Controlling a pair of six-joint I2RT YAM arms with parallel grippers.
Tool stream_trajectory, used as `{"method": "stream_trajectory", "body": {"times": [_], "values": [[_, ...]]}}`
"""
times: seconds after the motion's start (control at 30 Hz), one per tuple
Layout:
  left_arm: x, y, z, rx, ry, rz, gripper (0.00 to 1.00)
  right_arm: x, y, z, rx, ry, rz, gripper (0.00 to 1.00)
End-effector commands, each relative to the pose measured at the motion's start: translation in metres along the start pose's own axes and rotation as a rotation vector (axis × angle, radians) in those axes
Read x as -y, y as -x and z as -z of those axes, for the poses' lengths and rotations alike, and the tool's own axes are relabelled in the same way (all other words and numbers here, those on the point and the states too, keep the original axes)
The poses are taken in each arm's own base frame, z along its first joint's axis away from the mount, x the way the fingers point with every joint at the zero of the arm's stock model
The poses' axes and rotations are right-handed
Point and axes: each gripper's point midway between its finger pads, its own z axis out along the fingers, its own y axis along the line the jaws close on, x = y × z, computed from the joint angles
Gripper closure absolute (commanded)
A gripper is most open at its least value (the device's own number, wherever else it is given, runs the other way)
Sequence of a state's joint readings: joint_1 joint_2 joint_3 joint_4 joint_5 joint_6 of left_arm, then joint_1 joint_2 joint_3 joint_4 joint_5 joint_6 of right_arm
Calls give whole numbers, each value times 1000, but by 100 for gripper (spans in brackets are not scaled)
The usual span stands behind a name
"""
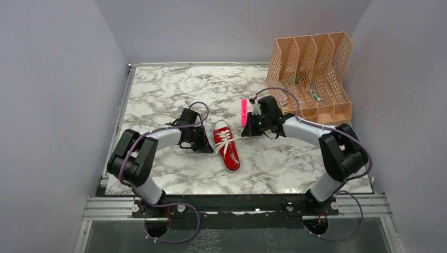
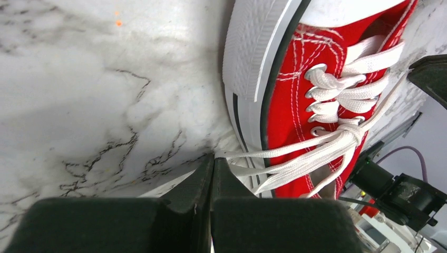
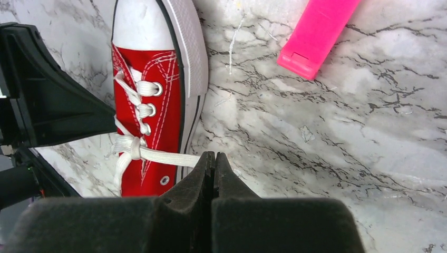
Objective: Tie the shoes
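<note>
The red sneaker (image 1: 226,145) with white sole and toe cap lies mid-table, toe toward the far side. It also shows in the left wrist view (image 2: 287,105) and the right wrist view (image 3: 161,100). Its white laces meet in a knot (image 3: 134,147) over the tongue. My left gripper (image 1: 203,143) sits at the shoe's left side, shut (image 2: 213,156) on a lace strand (image 2: 295,150) stretched from the knot. My right gripper (image 1: 246,129) sits at the shoe's right side, shut (image 3: 213,154) on the other lace strand (image 3: 166,157), which runs taut across the sole edge.
A pink marker (image 1: 244,112) lies just beyond my right gripper, also in the right wrist view (image 3: 316,34). An orange slotted file organizer (image 1: 311,74) stands at the back right. Grey walls enclose the marble table (image 1: 174,95) on three sides.
</note>
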State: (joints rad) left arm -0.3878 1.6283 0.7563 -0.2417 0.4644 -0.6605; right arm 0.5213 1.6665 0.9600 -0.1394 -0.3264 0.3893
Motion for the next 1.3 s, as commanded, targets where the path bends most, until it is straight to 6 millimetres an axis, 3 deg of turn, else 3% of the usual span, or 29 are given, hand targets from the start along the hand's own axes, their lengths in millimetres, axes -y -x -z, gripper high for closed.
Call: {"method": "stream_trajectory", "body": {"times": [0.0, 0.27, 0.43, 0.53, 0.57, 0.6, 0.63, 0.67, 0.7, 0.73, 0.77, 0.8, 0.83, 0.97, 1.07, 1.17, 1.27], "values": [[-75, -38, 5, -60, 322, 83, 100, 21, 8, -4, 60, -27, -39, 100], [-88, -43, 8, -42, 380, 123, 100, 42, -1, -2, 77, -80, -98, 100], [-91, -41, 13, -18, 406, 129, 100, 45, -2, -4, 98, -84, -90, 100], [-79, -32, 14, -7, 360, 96, 100, 36, 6, -2, 109, -32, -14, 100], [-73, -27, 17, 5, 346, 88, 94, 26, 9, -1, 103, 20, 23, 100], [-66, -20, 21, 31, 336, 84, 78, 17, 16, 2, 94, 49, 43, 100], [-59, -12, 27, 62, 329, 79, 55, 10, 16, 8, 58, 53, 44, 92], [-52, -5, 34, 93, 326, 76, 31, 5, 21, 15, 47, 33, 53, 77], [-44, 4, 44, 131, 323, 74, 12, 2, 27, 25, 53, -10, 58, 62], [-35, 12, 53, 168, 311, 75, 3, 1, 32, 36, 69, -47, 56, 50], [-25, 19, 63, 210, 287, 73, 2, -2, 35, 49, 94, -65, 57, 36], [-15, 26, 74, 252, 265, 71, 2, -5, 37, 62, 111, -76, 52, 8], [-6, 32, 85, 295, 247, 72, 2, -7, 39, 75, 128, -91, 45, 1], [31, 58, 134, 454, 174, 34, 2, -13, 31, 120, 101, -137, 76, 0], [70, 81, 182, 594, 94, -37, 2, -12, 30, 160, 146, -202, 104, 0], [114, 103, 240, 733, 24, -92, 2, -21, 44, 213, 289, -241, 145, 0], [162, 117, 305, 864, -67, -124, 2, -48, 65, 277, 445, -220, 187, 0]]}}
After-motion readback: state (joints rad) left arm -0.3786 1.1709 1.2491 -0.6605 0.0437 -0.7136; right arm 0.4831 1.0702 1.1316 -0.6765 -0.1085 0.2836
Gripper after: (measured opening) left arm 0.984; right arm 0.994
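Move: The lace knot stands about 4 cm ahead of the left hand, 4 cm to its right and some 4 cm above; from the right hand it is roughly 6 cm left, 2 cm back and about level. The shoe's middle lies 2 cm ahead and 5 cm right of the left hand. The pink strip lies some 9 cm ahead of the right hand, about 1 cm to its right and 5 cm lower. Keep both grippers shut on their lace ends and draw them apart to pull on the knot, the left about 1.5 cm left, the right some 1.5 cm down and 1 cm right. Then open both wide to let the laces go and lift quickly clear of the shoe: the left some 25 cm up, drifting forward and left as its fingers tip up about 30 degrees, the right about 20 cm up, going right and back. ##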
